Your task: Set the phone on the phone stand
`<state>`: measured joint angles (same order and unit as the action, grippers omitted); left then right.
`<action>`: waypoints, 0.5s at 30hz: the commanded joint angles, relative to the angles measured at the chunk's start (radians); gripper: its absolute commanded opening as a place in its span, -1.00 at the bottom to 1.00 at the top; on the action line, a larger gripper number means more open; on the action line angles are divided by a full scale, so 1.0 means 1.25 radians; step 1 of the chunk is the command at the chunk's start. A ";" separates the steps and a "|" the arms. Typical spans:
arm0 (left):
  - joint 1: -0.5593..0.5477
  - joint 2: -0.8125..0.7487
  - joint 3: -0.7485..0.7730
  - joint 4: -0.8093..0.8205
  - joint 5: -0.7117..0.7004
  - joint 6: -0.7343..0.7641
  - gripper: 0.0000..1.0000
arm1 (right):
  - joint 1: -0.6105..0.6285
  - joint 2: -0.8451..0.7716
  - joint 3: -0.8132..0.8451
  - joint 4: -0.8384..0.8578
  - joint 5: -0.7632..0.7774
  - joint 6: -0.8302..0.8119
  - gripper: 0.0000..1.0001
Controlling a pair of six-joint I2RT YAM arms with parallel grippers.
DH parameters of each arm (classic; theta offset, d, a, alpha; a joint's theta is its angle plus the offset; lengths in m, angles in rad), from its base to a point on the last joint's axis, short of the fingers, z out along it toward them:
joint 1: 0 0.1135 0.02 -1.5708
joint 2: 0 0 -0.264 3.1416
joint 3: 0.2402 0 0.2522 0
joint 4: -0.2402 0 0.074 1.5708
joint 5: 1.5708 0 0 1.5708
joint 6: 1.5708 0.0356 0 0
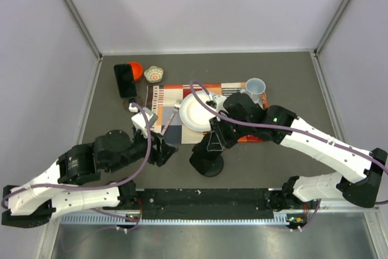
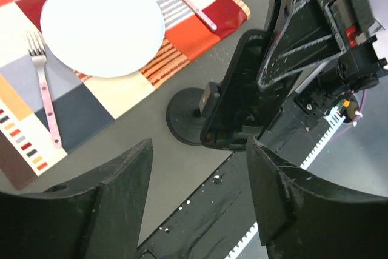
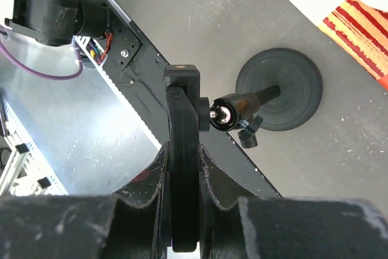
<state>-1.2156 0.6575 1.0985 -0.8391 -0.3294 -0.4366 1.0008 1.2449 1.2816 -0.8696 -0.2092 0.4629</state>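
Note:
A black object [image 1: 125, 80] lies at the back left of the table, far from both grippers. A brown rounded edge peeks out under its near end. My left gripper [image 1: 168, 150] [image 2: 199, 150] hangs open and empty near the table's front, pointing at the black round-based phone stand. My right gripper [image 1: 215, 141] [image 3: 183, 156] is shut on the black phone, held against the stand's head.
A striped placemat [image 1: 163, 98] carries a white plate [image 1: 195, 113] [image 2: 102, 25] and a pink-handled fork [image 2: 45, 89]. A white cup [image 1: 255, 86] stands at its far right corner. An orange object [image 1: 136, 70] and a small patterned bowl [image 1: 153, 75] sit beside the black object at the back left. A black rail [image 1: 206, 198] runs along the near edge.

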 commanded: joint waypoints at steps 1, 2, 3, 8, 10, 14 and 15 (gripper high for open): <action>0.003 -0.031 -0.070 0.073 0.051 0.023 0.42 | -0.021 0.013 -0.075 -0.242 0.061 -0.062 -1.00; 0.002 -0.033 -0.077 0.102 0.062 0.017 0.50 | -0.025 0.006 -0.075 -0.231 0.044 -0.055 -1.00; 0.003 -0.035 -0.086 0.125 0.078 0.026 0.78 | -0.025 -0.008 -0.073 -0.221 0.037 -0.051 -0.99; 0.003 0.019 -0.075 0.196 0.159 0.065 0.97 | -0.025 -0.060 -0.071 -0.130 0.018 -0.006 -0.01; 0.004 0.053 -0.037 0.201 0.162 0.074 0.97 | -0.025 -0.089 -0.068 -0.097 0.016 0.006 0.18; 0.009 0.116 0.033 0.214 0.202 0.098 0.97 | -0.025 -0.138 -0.046 0.000 0.021 0.031 0.41; 0.009 0.150 0.050 0.207 0.199 0.098 0.97 | -0.025 -0.152 -0.044 0.013 0.018 0.036 0.53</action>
<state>-1.2095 0.7700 1.0519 -0.6693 -0.1333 -0.3534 0.9783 1.1427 1.1980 -0.9287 -0.2104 0.4801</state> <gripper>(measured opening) 0.983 0.695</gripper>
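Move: The phone, already mounted on the stand's head, has its middle about 10 cm to the left hand's right, 1 cm ahead and 9 cm below. The stand's round base lies roughly 4 cm ahead, 12 cm right and 28 cm below that hand; the plate some 26 cm ahead, 13 cm right. From the right hand, whose fingers pinch the phone's edge, the phone's middle is about 4 cm left, 1 cm back and 3 cm lower. The right fingers let go of the phone's edge, opening widely as that hand backs off about 3 cm to the right and a little towards the base. Meanwhile the empty left hand opens fully, first sinking a couple of centimetres, then sweeping some 5 cm right towards the phone while turning about 10 degrees clockwise and rising slightly again. ##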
